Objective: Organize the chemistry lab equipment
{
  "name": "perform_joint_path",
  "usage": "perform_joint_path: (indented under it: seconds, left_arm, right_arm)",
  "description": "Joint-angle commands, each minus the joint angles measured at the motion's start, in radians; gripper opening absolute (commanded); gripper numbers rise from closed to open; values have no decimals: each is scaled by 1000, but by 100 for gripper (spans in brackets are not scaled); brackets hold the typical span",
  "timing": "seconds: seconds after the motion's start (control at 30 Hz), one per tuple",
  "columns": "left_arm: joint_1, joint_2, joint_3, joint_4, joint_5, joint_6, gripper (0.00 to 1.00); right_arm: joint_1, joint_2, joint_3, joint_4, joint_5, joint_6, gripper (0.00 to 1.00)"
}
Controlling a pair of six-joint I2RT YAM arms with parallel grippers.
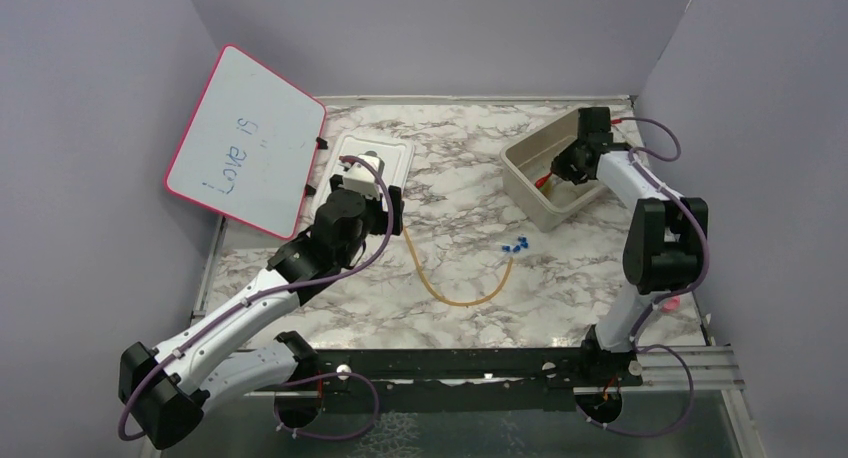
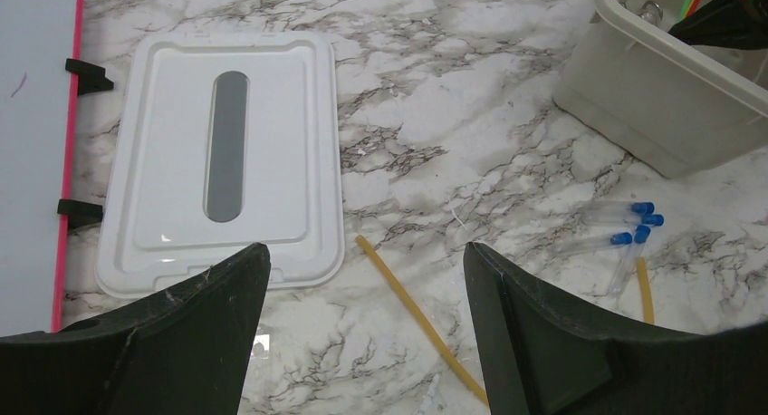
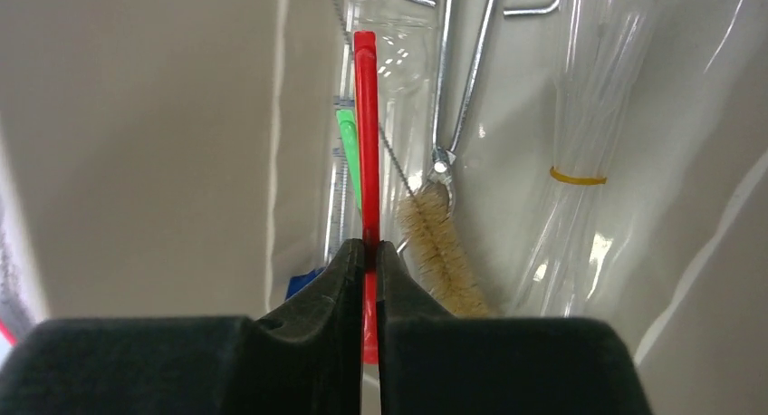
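In the right wrist view my right gripper [image 3: 365,245] is shut on a thin red stick [image 3: 365,134] inside the beige bin [image 1: 528,186]. A green stick [image 3: 347,148], a tan wire brush [image 3: 441,247], silver tongs [image 3: 462,80] and a banded bundle of clear tubes [image 3: 580,175] lie in the bin beside it. The amber rubber tube [image 1: 455,300] curves across the marble table, with small blue-capped tubes [image 1: 517,245] to its right. My left gripper [image 2: 367,252] hangs open over the amber tube's end [image 2: 408,297], holding nothing.
A white bin lid [image 2: 272,152] lies flat at the back left. The pink-framed whiteboard [image 1: 245,138] leans beside it against the left wall. Grey walls close in the table on three sides.
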Motion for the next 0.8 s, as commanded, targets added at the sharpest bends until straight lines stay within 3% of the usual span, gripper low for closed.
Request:
perform_joint_path:
  seconds: [0.0,0.27,0.53,0.77]
  left_arm:
    - [10,9,-14,29,17,-5,81]
    - [9,18,-15,31,30,-4,81]
    - [11,40,-17,34,71,-13,81]
    - [11,130,9,-13,116,-63,81]
  right_arm:
    - [4,59,52,-28,20,46,13]
    - [4,25,72,-25,10,-6,36]
    - [23,-125,84,-75,-62,-222,38]
    - [154,-269,63,-147,-41,-379,39]
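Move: The right hand holds the red spatula inside the bin, with its resting spot on the bin floor about 1 cm ahead and 4 cm below. Near that depth, the brush head lies some 2 cm back and 2 cm right of the hand, the measuring cylinder about 4 cm ahead and 1 cm right, and the bundle of glass tubes level with the hand and roughly 7 cm right. From the left hand the resting spot is about 18 cm ahead, 40 cm right and 18 cm below. The right hand sinks straight down the last 2.5 cm towards the bin floor while its fingers open to not quite half, letting go of the red spatula, and then it climbs about 11 cm out of the bin, drifting left and a little back late in the rise as it turns some 15 degrees counter-clockwise and its fingers tip up. Over the table, the open, empty left hand eases down about 3 cm and slightly right, most of it at the end, its fingers tipping a little downward. ##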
